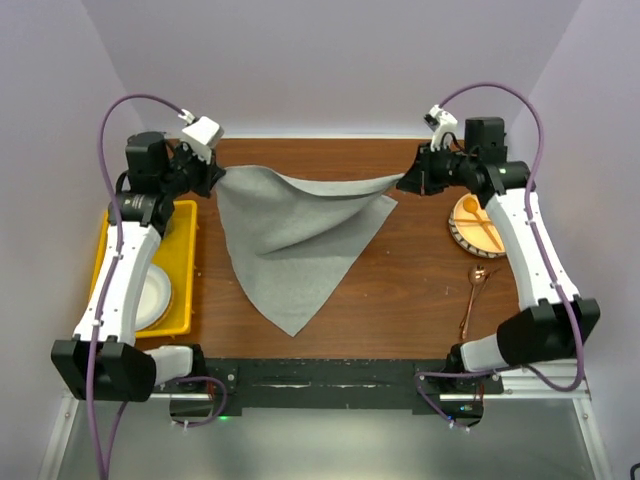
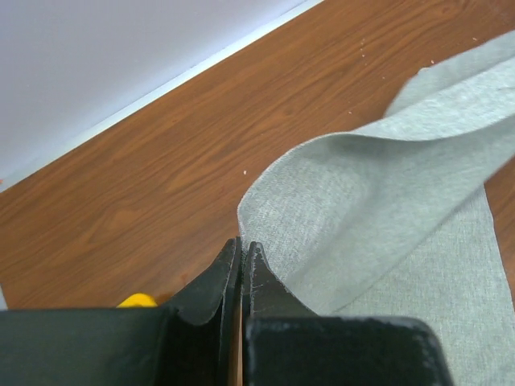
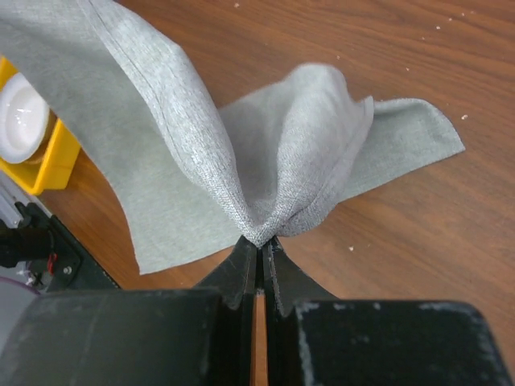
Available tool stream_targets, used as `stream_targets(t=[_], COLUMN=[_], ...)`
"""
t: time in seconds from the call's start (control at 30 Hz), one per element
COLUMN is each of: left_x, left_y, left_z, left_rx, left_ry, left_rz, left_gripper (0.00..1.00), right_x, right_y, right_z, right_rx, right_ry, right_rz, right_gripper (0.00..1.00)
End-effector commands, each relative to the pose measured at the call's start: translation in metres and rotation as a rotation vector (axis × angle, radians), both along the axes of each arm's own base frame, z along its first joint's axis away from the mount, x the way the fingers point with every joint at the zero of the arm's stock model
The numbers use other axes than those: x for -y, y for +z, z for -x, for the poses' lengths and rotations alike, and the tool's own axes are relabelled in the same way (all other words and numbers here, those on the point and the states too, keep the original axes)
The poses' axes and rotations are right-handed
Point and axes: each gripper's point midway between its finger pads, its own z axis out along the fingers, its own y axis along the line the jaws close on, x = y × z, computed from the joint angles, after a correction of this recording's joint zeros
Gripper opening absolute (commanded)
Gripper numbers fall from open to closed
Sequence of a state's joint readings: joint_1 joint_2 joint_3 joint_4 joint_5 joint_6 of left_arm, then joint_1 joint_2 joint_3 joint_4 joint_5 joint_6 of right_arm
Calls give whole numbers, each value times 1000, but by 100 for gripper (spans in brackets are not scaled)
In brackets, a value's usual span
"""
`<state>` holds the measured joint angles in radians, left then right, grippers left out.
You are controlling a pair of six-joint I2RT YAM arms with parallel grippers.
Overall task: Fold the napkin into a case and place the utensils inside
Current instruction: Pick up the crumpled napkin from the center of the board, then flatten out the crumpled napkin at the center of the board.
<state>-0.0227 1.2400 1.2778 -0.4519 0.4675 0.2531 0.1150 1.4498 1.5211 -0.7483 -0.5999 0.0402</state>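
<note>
The light-grey napkin (image 1: 290, 240) hangs stretched between my two grippers over the far half of the brown table, and its lower corner lies on the wood. My left gripper (image 1: 218, 180) is shut on the napkin's left corner. In the left wrist view the napkin (image 2: 386, 185) runs off to the right from the closed left gripper (image 2: 243, 244). My right gripper (image 1: 403, 184) is shut on the right corner. In the right wrist view the napkin (image 3: 161, 161) bunches at the right gripper (image 3: 259, 243). A copper spoon (image 1: 469, 302) lies near the right arm.
A yellow tray (image 1: 190, 270) holding a white plate (image 1: 155, 295) sits at the table's left edge under the left arm. An orange dish (image 1: 462, 235) with an orange spoon and fork (image 1: 485, 228) stands at the right. The back wall runs close behind both grippers.
</note>
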Motion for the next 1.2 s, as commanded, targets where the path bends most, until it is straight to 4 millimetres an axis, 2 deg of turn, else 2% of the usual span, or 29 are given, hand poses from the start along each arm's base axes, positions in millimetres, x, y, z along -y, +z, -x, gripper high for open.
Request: stream_targets(t=[0.0,0.03,0.07,0.13,0.17,0.2,0.23,0.27,0.3,0.33,0.4,0.43,0.47,0.57,0.6,0.7,0.73,0.8,0.83,0.87,0.9,0.93,0.97,1.0,1.03,1.07,1.1,1.13,1.17], left_x=[-9,-8,-6,3,8,13,16,17,17,18,22,24,27,28,24,20,7,14,18,22,30,32,34,36,38,42,44,45,47], left_y=[19,24,33,46,46,62,71,114,106,121,176,207,218,273,288,310,296,296,268,262,236,191,179,146,100,80,43,4,-15], left_z=[-8,-13,-20,-45,-64,-79,-92,-105,-136,-148,-171,-169,-169,-143,-135,-111,-114,-88,-93,-83,-80,-87,-75,-72,-68,-57,-45,-33,-22], left_rx=[42,63,91,153,166,221,242,330,309,341,477,561,605,791,845,918,895,922,860,861,789,694,722,644,555,566,448,342,352], left_ry=[54,55,53,21,-6,-29,-32,-36,-14,-15,-35,-58,-86,-126,-121,-128,-105,-182,-200,-236,-294,-301,-342,-371,-405,-483,-520,-550,-619], left_rz=[-15,-7,10,62,76,108,126,144,186,214,310,325,338,389,396,376,365,323,304,257,225,206,114,79,44,-45,-37,-32,-92], left_gripper=[0,0,0,0,0,0,0,0,0,0,0,0,0,0,0,0,0,0,0,0,0,0,0,0,0,0,0,0,0], right_x=[3,5,6,10,9,11,10,10,10,10,14,18,21,36,43,45,45,45,40,38,35,29,25,24,22,24,26,31,32], right_y=[38,41,63,61,87,94,78,117,129,136,179,197,236,278,311,340,342,343,336,307,290,276,224,195,136,104,75,20,-3], right_z=[1,-10,-24,-58,-76,-90,-118,-132,-143,-157,-185,-189,-189,-187,-162,-133,-127,-114,-112,-120,-122,-116,-124,-125,-119,-114,-107,-90,-76], right_rx=[94,96,167,173,247,272,242,337,366,388,521,571,694,860,943,1040,1046,1056,1050,983,943,923,797,744,587,519,461,318,266], right_ry=[-52,-93,-113,-176,-186,-204,-217,-229,-237,-246,-281,-303,-318,-389,-408,-402,-392,-371,-334,-322,-304,-244,-203,-173,-134,-113,-86,-79,-53], right_rz=[-27,-33,-46,-35,-43,-37,-28,-49,-54,-60,-85,-111,-151,-222,-254,-285,-281,-251,-231,-196,-174,-138,-83,-27,11,57,105,143,167], right_gripper=[0,0,0,0,0,0,0,0,0,0,0,0,0,0,0,0,0,0,0,0,0,0,0,0,0,0,0,0,0])
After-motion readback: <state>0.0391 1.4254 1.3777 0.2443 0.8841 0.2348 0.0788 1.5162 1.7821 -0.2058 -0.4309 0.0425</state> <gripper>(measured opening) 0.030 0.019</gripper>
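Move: Each hand already pinches the napkin's far side, stretched between them. The napkin's middle sags about 9 cm back, 15 to the right and 17 below the left hand, and 8 back, 23 left and 16 below the right. The yellow tray is some 12 cm back, 17 left of the left hand; the plate of wooden utensils 2 ahead, 22 right of the right hand, the metal spoon 19 back, 16 right, all roughly 24 below. Both hands whip the still-pinched napkin about 20 cm forward, then up and back, fingers tilting up, before dipping. ##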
